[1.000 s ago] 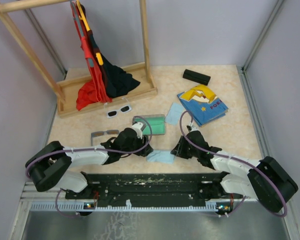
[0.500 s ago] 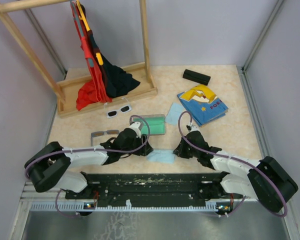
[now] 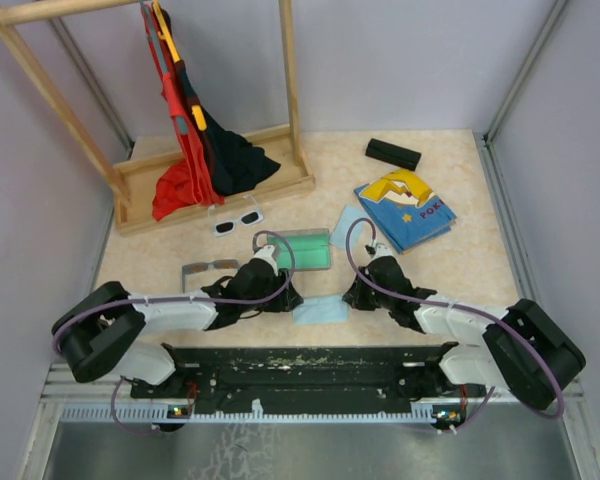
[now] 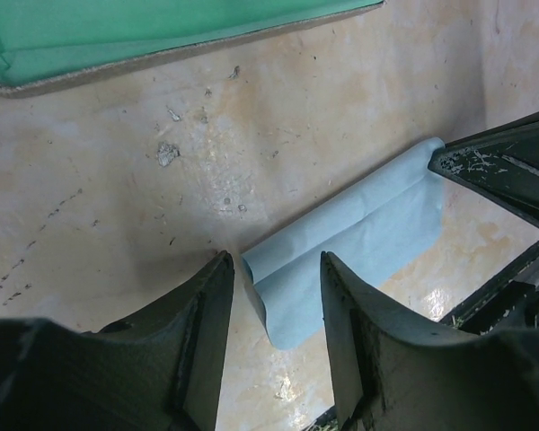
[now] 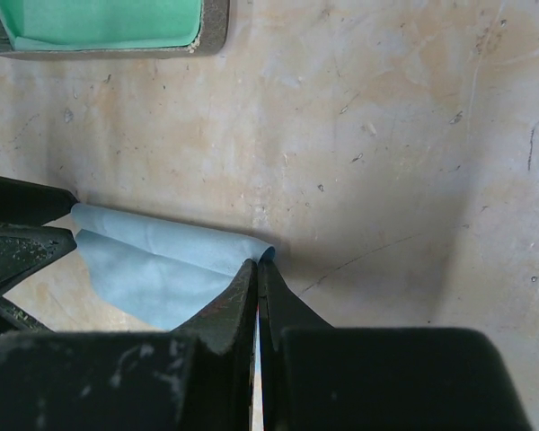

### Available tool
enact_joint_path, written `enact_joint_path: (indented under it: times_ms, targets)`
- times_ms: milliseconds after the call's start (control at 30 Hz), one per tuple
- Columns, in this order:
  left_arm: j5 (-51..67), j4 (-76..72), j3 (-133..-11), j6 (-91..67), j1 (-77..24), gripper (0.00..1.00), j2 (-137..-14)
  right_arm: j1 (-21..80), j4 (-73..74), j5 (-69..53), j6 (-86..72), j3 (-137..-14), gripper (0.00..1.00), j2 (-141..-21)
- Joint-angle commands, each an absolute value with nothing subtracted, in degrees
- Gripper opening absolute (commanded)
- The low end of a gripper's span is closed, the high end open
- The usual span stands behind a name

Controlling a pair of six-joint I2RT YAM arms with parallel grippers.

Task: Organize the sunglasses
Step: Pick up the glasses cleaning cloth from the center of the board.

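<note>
The white-framed sunglasses (image 3: pixel 237 221) lie near the wooden rack's base. To their lower left, the grey wire-framed sunglasses (image 3: pixel 208 268) rest beside my left arm. Neither gripper touches them. Between the two grippers lies a folded light-blue cloth (image 3: pixel 320 311) (image 4: pixel 359 229) (image 5: pixel 153 260). My right gripper (image 3: pixel 352 295) (image 5: pixel 258 266) is shut on the cloth's right corner. At the opposite end, my left gripper (image 3: pixel 285 298) (image 4: pixel 274 301) stands open, one finger on either side of the cloth's edge.
An open case with green lining (image 3: pixel 302 250) sits just behind the grippers. A second blue cloth (image 3: pixel 348 228) and a blue-and-yellow book (image 3: pixel 405 210) lie at the right, a black case (image 3: pixel 393 153) behind them. The wooden rack (image 3: pixel 215 190) with hanging clothes fills the back left.
My right gripper has shut on the cloth's right corner and shifted slightly back and left. The left gripper's jaws have narrowed a little around the other end.
</note>
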State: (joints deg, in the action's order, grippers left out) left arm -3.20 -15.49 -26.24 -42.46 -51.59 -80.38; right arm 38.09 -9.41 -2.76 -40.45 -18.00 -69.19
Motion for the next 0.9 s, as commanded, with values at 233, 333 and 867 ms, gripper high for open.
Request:
enact_joint_path:
  times_ms: [233, 333, 867]
  targets:
    - [-5.3, -11.0, -27.8, -43.5, -52.7, 0.48, -82.8, 37.9, -10.9, -1.8, -39.5, -19.3, 0.00, -67.3]
    - [-5.5, -10.7, -28.1, -43.5, -53.6, 0.47, -83.3, 37.9, -10.8, -2.0, -39.5, -19.5, 0.00, -67.2]
    - [-7.9, -13.9, -28.8, -38.9, -54.3, 0.20, -84.0, 37.9, -12.6, -4.6, -37.2, -18.8, 0.00, -67.1]
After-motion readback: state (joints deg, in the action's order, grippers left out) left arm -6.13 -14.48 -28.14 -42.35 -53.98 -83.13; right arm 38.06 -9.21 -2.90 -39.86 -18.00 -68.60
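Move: The left hand is open over the left end of the light blue cleaning cloth, the cloth's middle some 5 cm to the hand's right, 2 cm back and 2 cm below. From the right hand, already shut on the far right corner, the cloth's middle lies about 6 cm left, 2 cm back and 1 cm below. The green-lined case stands about 11 cm straight ahead of the left hand; a second blue cloth lies about 16 cm ahead and 11 cm right of the left hand. The left fingertips come together on the upper left corner of the cloth, closing from half open to about a quarter to pinch the folded edge. To get there the left hand eases under 1 cm to its right and sinks about as far, hardly turning. The right hand stays in place and keeps its pinch on the opposite corner. ##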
